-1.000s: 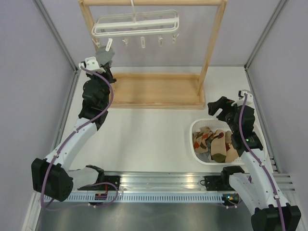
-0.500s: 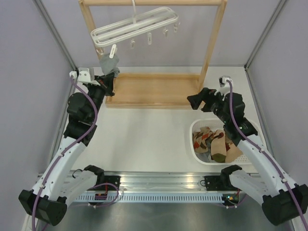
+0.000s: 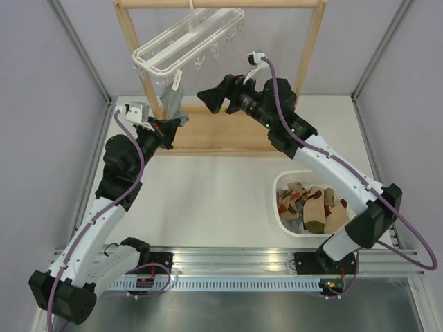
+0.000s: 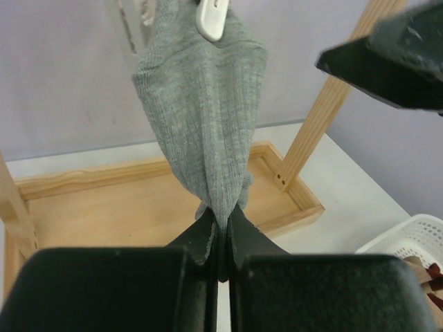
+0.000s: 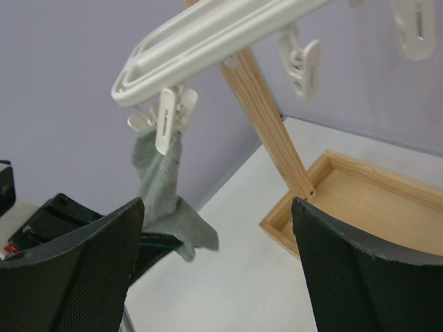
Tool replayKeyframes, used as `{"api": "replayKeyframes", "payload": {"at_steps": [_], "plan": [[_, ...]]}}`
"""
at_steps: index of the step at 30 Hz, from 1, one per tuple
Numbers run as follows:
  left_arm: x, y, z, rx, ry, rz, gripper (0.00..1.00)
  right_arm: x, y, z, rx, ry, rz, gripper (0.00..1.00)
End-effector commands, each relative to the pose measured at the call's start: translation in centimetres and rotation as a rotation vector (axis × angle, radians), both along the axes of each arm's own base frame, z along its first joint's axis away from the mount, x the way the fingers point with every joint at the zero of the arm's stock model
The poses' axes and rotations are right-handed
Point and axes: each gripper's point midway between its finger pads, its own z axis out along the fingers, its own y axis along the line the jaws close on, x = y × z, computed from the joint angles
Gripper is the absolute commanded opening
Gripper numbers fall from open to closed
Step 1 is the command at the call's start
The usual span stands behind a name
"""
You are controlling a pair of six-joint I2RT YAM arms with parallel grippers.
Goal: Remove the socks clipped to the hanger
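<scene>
A white hanger (image 3: 188, 41) hangs turned from the wooden rack's top bar, its left end toward the front. One grey sock (image 3: 172, 104) dangles from the clip (image 5: 169, 121) at that end. My left gripper (image 3: 169, 127) is shut on the sock partway down, and the sock (image 4: 204, 117) runs taut from the jaws (image 4: 221, 228) up to the clip (image 4: 213, 17). My right gripper (image 3: 211, 100) is open just right of the sock and level with it, holding nothing. In the right wrist view the sock (image 5: 163, 187) and hanger (image 5: 208, 31) lie ahead of the open gripper (image 5: 218, 207).
The wooden rack has a tray base (image 3: 225, 131) and two posts, the right post (image 3: 306, 69) behind my right arm. A white basket (image 3: 278, 185) at the right front holds several other socks (image 3: 308, 207). Empty clips (image 5: 303, 66) hang along the hanger.
My right arm has swung from beside the basket up and left to the sock. The left gripper has pulled the sock down and right, swinging the hanger's left end toward the front.
</scene>
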Motion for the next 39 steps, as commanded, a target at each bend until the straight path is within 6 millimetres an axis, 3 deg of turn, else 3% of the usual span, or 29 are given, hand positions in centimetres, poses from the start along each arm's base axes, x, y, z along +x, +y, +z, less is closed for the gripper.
{"api": "replayKeyframes", "payload": {"at_steps": [1,7,17,22,30,39], "plan": [[-0.5,-1.5,0.3,-0.035,0.018,-0.087,0.02,0.4,2.6,3.5,0.1,-0.068,0.061,0.9],[-0.6,-1.9,0.2,-0.042,0.024,-0.112,0.02,1.5,5.3,4.6,0.192,-0.138,0.142,0.9],[-1.0,-2.5,0.3,-0.049,0.031,-0.155,0.02,2.3,9.4,5.0,0.236,-0.23,0.256,0.9],[-1.2,-2.7,0.3,-0.049,0.034,-0.167,0.02,2.5,10.0,6.2,0.273,-0.272,0.276,0.9],[-1.2,-2.6,0.3,-0.051,0.037,-0.168,0.02,3.1,10.5,5.9,0.287,-0.278,0.277,0.88],[-1.1,-2.6,0.1,-0.053,0.043,-0.165,0.02,3.4,10.3,5.5,0.287,-0.274,0.26,0.48]]}}
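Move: The clip holding the gray sock is about 10 cm to the right gripper's left, 4 cm ahead and 3 cm higher. The next empty clip on the hanger is roughly 9 cm ahead of that gripper, 4 cm left and 4 cm up. From the left gripper, which already pinches the sock's toe, the sock's clip lies about 11 cm above, 4 cm ahead and 2 cm to the right. Bring the open right gripper about 10 cm left and 4 cm forward to the gray sock's clip, dipping slightly at first and then rising some 4 cm, while tipping the fingers up and rolling and turning the wrist counter-clockwise about 15 degrees. With the clip between the fingers, close them to about half. Keep the left gripper shut on the toe, easing it some 2 cm right. ##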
